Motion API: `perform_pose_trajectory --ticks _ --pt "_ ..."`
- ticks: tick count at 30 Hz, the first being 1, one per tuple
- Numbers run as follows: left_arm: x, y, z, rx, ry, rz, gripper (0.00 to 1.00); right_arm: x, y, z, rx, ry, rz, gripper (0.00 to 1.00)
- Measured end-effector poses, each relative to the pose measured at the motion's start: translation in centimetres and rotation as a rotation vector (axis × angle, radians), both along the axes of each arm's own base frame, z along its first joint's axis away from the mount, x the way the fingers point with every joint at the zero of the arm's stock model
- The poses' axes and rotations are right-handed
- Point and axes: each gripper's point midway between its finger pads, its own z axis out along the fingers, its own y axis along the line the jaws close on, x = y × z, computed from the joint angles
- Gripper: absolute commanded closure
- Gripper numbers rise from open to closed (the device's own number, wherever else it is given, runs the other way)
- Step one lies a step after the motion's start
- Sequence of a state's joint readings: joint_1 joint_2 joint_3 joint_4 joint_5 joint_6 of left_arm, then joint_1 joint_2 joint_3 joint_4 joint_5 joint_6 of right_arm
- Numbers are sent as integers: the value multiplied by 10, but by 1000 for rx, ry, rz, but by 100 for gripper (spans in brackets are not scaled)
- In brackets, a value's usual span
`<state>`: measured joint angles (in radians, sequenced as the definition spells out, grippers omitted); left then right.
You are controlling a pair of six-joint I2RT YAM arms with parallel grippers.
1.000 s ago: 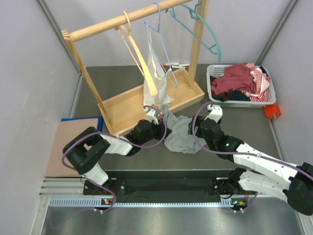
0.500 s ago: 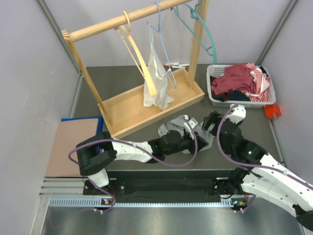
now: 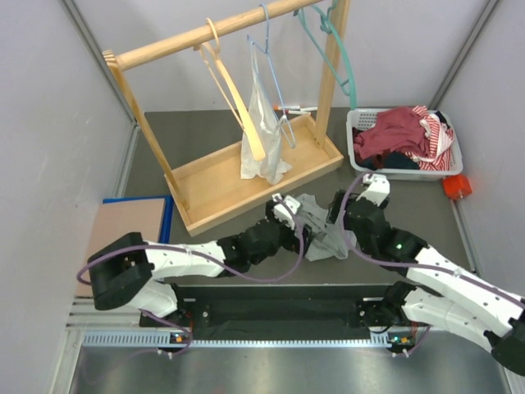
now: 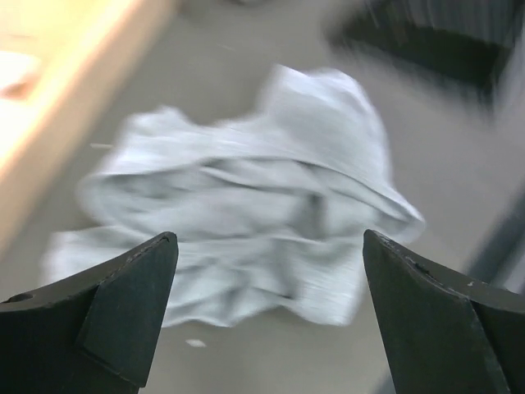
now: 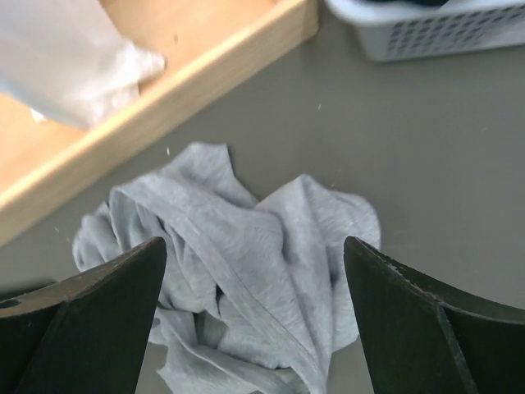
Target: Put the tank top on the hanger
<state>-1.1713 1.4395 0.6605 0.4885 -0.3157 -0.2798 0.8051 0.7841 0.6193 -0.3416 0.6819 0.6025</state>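
The tank top lies crumpled in a light grey heap on the dark table, in front of the wooden rack. My left gripper hovers at its left edge, open and empty; the left wrist view shows the tank top blurred beyond the open left gripper. My right gripper stands open just above the heap's right side, and in its wrist view the tank top fills the gap of the right gripper. The teal hanger hangs from the rack's rail at the far right end.
The wooden rack with its tray base stands behind the heap. A pale wooden hanger and a light blue hanger with a white garment hang on it. A white basket of clothes stands at right.
My left gripper reached right across the heap, then drew back a little and opened, letting the cloth drop. The right gripper moved up and a little right over the heap. The teal hanger has swung on the rail.
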Motion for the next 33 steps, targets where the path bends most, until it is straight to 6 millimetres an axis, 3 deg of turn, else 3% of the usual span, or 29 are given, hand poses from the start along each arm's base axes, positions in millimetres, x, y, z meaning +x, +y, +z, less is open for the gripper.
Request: perform_pose_trajectory --ticks 3,6,9,18,21,26,28,29,31,33 --pt "28 28 5 -9 -4 106 6 0 14 -28 -25 73 53 12" --pt "62 63 -9 1 37 225 9 -2 24 -51 -31 129 89 13" --pt "77 83 -24 25 70 290 13 -8 29 -71 -31 175 114 13" --pt "88 66 -61 81 141 245 28 -15 33 -85 9 206 129 13" --pt "94 61 -68 86 154 241 37 -16 33 -84 17 203 128 13" --pt "100 54 -75 80 161 228 39 -17 32 -83 28 196 125 13" --pt "103 49 -78 77 165 221 51 -17 32 -83 28 196 125 13" --pt "104 47 -80 74 170 218 76 -17 31 -83 28 197 125 13" --pt "106 43 -82 58 182 212 100 -18 31 -83 28 197 125 13" --pt "108 41 -83 46 187 208 100 -18 31 -81 33 193 125 13"
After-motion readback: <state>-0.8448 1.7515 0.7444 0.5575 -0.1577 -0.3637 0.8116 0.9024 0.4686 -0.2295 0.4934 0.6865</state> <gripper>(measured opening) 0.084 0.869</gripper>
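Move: The left-hand edge fold of the grey tank top lies some 11 cm ahead of the left hand, about 4 cm to its left and 9 cm below. The garment's middle is about 6 cm ahead, 4 cm right and 10 cm below, and the rack's wooden tray is centred about 24 cm ahead, 13 cm left and 10 cm below. From the right hand, the tank top's middle is level with it, about 7 cm left and 13 cm below; the laundry basket is 20 cm ahead, 13 cm right and 12 cm below. The left fingers close from wide open and pinch the tank top's left-hand edge fold beside the tray, after swinging about 8 cm forward and 8 left, then sinking towards the cloth while edging forward and back to the right; the hand turns roughly 15 degrees counter-clockwise. The right hand drops some 8 cm over the garment, drifts 3 cm left, tips down and waits open. ##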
